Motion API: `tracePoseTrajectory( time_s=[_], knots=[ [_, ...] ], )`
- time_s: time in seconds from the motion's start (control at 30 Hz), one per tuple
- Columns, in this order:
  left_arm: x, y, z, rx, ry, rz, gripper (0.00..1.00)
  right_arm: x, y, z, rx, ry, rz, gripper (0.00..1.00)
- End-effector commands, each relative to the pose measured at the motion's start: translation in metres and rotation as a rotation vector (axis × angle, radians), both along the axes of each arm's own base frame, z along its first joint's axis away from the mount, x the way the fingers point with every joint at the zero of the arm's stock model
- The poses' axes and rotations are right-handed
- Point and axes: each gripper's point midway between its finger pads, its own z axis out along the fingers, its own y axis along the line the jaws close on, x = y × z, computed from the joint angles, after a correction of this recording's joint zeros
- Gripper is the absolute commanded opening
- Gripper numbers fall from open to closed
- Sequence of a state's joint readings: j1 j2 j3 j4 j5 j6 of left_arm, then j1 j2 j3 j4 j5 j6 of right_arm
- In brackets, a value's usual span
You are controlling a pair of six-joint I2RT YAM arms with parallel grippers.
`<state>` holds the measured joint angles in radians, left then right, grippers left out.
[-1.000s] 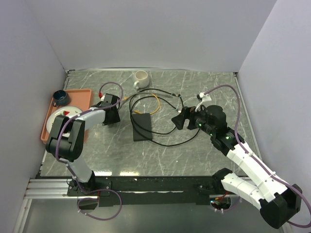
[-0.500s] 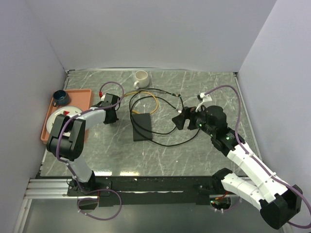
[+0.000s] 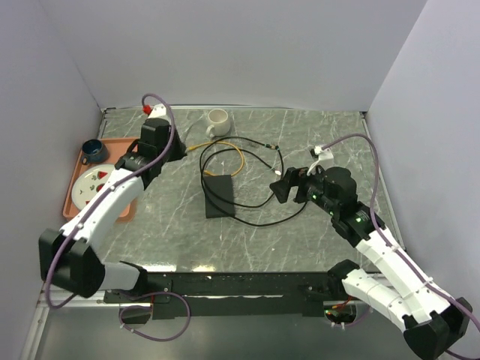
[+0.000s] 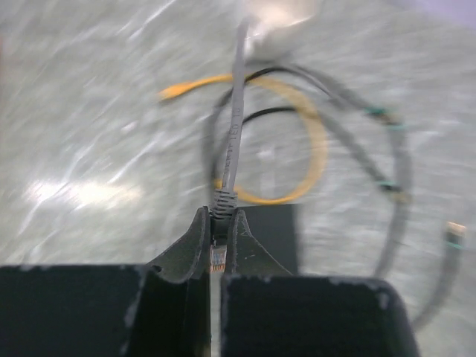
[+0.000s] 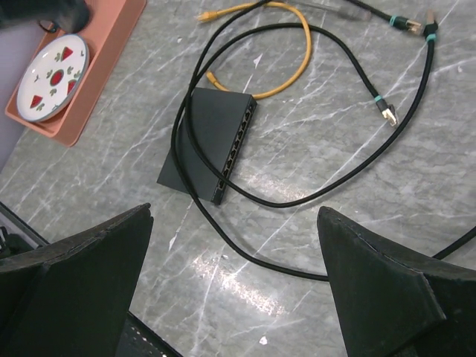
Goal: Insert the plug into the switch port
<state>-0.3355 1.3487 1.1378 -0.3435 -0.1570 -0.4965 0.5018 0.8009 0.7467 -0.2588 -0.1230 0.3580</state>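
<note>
My left gripper (image 4: 216, 223) is shut on a clear plug (image 4: 216, 257) at the end of a grey cable (image 4: 235, 111), which runs away from the jaws over the table. In the top view that gripper (image 3: 177, 150) hangs above the table's back left. The flat black box (image 3: 218, 196) lies mid-table and also shows just beyond the left jaws (image 4: 271, 234). A row of switch ports (image 5: 236, 145) lines its narrow edge in the right wrist view. My right gripper (image 5: 235, 216) stands wide open and empty, above the table right of the box (image 3: 279, 186).
Black cables (image 3: 259, 214) loop over and around the box, and a yellow cable (image 3: 239, 159) lies behind it. A white cup (image 3: 218, 121) stands at the back. The orange tray (image 3: 76, 196) at the left holds a plate (image 3: 96, 180) and a blue cup (image 3: 93, 150).
The left gripper closed on the grey cable's plug and rose, moving back and slightly right. The right gripper shifted slightly to the right and stayed open.
</note>
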Motion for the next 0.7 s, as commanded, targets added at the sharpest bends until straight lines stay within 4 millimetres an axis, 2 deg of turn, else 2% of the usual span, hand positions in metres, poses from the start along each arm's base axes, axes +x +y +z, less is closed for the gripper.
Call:
tracePoseTrajectory(
  time_s=[0.0, 0.13, 0.23, 0.4, 0.5, 0.6, 0.67],
  knots=[
    [-0.016, -0.052, 0.065, -0.083, -0.144, -0.2, 0.01, -0.005, -0.004, 0.04, 0.012, -0.114, 0.012, 1.0],
    [-0.039, -0.093, 0.085, -0.134, -0.184, -0.361, 0.01, -0.021, -0.006, 0.068, 0.024, -0.209, 0.066, 1.0],
    [-0.06, -0.115, 0.088, -0.19, -0.18, -0.49, 0.01, -0.03, -0.01, 0.087, 0.032, -0.27, 0.08, 1.0],
    [-0.09, -0.135, 0.071, -0.249, -0.098, -0.656, 0.01, -0.051, -0.005, 0.118, 0.049, -0.368, 0.178, 1.0],
    [-0.118, -0.146, 0.061, -0.305, -0.055, -0.786, 0.01, -0.058, 0.001, 0.129, 0.055, -0.416, 0.237, 1.0],
    [-0.144, -0.15, 0.05, -0.336, 0.015, -0.896, 0.01, -0.062, 0.015, 0.134, 0.072, -0.441, 0.328, 1.0],
    [-0.163, -0.154, 0.046, -0.361, 0.043, -0.985, 0.01, -0.06, 0.027, 0.127, 0.078, -0.428, 0.39, 1.0]
  ],
)
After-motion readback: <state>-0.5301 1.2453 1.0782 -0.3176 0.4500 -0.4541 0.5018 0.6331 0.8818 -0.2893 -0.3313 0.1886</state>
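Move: The plug of the grey cable is already pinched in my left fingers; the switch lies about 11 cm to their right, 4 cm back and some 19 cm below. The yellow cable's loop is about 12 cm ahead and 13 cm right of that hand, the black cable coil 3 cm ahead and 19 cm right. From my empty right hand, the switch lies roughly 10 cm ahead, 22 cm left and 21 cm down. I carry the plug high across to the right and back, about 14 cm and 12 cm, towards my right gripper, rising some 7 cm at first, then sinking part of that again as my left hand swings about 40 degrees clockwise and keeps its pinch. Meanwhile I lift my open right hand about 10 cm, draw it back 5 cm and tip its fingers up some 20 degrees. ##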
